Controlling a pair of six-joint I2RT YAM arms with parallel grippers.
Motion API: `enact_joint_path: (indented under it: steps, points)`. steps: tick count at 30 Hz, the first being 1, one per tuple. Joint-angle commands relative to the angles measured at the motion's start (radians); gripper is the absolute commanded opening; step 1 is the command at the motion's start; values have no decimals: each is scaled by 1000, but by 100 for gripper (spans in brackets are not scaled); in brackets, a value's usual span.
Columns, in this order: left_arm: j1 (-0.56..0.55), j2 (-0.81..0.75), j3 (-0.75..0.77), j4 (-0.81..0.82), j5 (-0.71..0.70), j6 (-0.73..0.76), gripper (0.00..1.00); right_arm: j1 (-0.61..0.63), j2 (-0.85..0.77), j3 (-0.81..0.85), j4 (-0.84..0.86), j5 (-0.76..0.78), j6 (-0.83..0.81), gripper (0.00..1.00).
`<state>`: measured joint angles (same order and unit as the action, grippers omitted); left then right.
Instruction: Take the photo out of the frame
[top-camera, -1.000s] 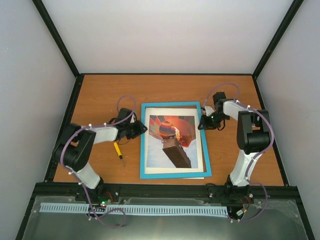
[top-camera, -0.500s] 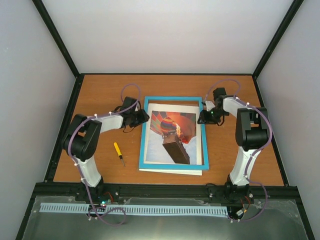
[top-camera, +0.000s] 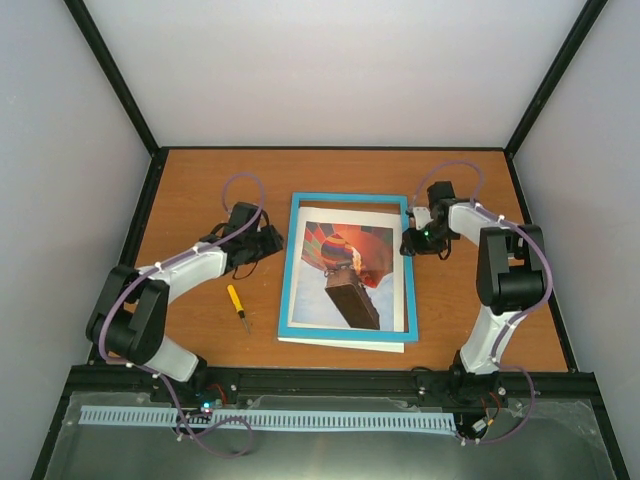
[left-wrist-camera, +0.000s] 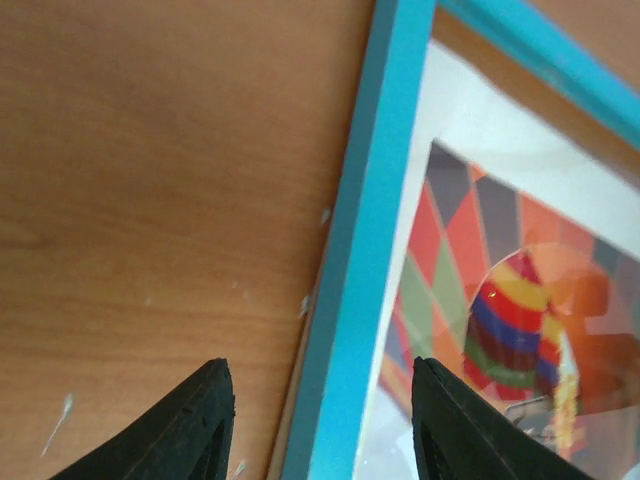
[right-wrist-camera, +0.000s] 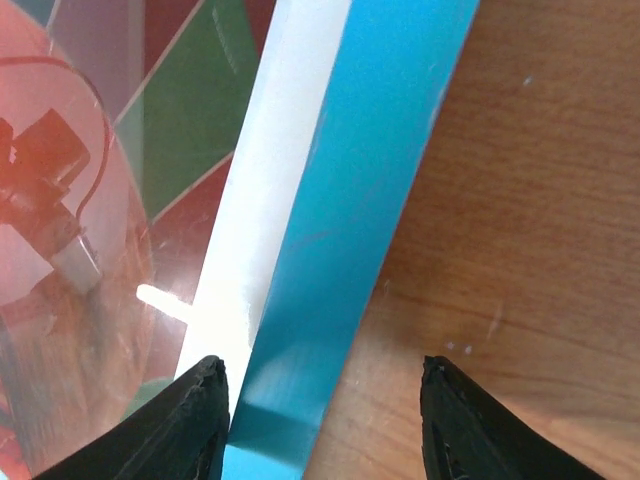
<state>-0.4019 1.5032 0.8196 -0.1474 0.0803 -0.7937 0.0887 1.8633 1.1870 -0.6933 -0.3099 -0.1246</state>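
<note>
The turquoise frame (top-camera: 287, 285) lies flat mid-table around the hot-air balloon photo (top-camera: 345, 275), which shows inside it with a white border. My left gripper (top-camera: 277, 241) is at the frame's left rail, near its far end. In the left wrist view its jaws (left-wrist-camera: 322, 425) stand open astride that rail (left-wrist-camera: 365, 260), with the photo (left-wrist-camera: 500, 300) beyond. My right gripper (top-camera: 405, 243) is at the right rail. Its jaws (right-wrist-camera: 325, 425) are open too, straddling the blue rail (right-wrist-camera: 370, 200) with a gap on each side; the photo (right-wrist-camera: 110, 150) lies to the left.
A white sheet edge (top-camera: 340, 344) pokes out under the frame's near rail. A yellow-handled screwdriver (top-camera: 236, 303) lies on the wooden table (top-camera: 200, 190) left of the frame. Black posts and pale walls enclose the table.
The frame has slid away from me, uncovering the white sheet at its near edge. The right gripper has opened wider. The left gripper has drawn back slightly to the left.
</note>
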Motion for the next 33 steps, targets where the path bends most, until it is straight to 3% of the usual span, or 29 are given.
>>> enact_joint_path:
  steps: [1, 5, 18, 28, 33]
  points:
    - [-54, -3, 9, -114, -41, 49, 49, 22, -51, -41, -8, 29, -32, 49]
    - [-109, 33, 8, -134, -65, 44, 47, 25, -50, -54, -7, 24, -32, 44]
    - [-115, 162, 15, -65, -14, 49, 43, 24, -51, -51, -10, -18, -21, 33]
    - [-150, 112, 115, -128, -84, 62, 17, 23, -99, -41, -26, 2, -19, 20]
    - [-164, 72, 162, -153, -81, 63, 11, -1, -121, 2, -67, 36, -26, 11]
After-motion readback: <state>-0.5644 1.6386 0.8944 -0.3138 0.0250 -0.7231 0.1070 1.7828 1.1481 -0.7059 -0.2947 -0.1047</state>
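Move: The left hand hovers over the blue frame's left rail: the stretch it will grip lies about 4 cm back, 3 cm to its right and 7 cm lower. The photo's middle is some 17 cm to that hand's right and 6 cm back; the screwdriver, 8 cm left and 14 cm back. The right hand's open fingers already straddle the right rail, its gripping spot 2 cm back and 1 cm left; the photo's middle is about 13 cm left and 6 cm back. Both hands pinch the blue frame by its side rails. The left sinks about 6 cm, drawing back and right about 4 cm each while tipping some 10 degrees steeper, then closes on the left rail; the right eases back 1.5 cm and shuts on the right rail. Keeping their grips, both then rise between 1.5 and 2 cm. ##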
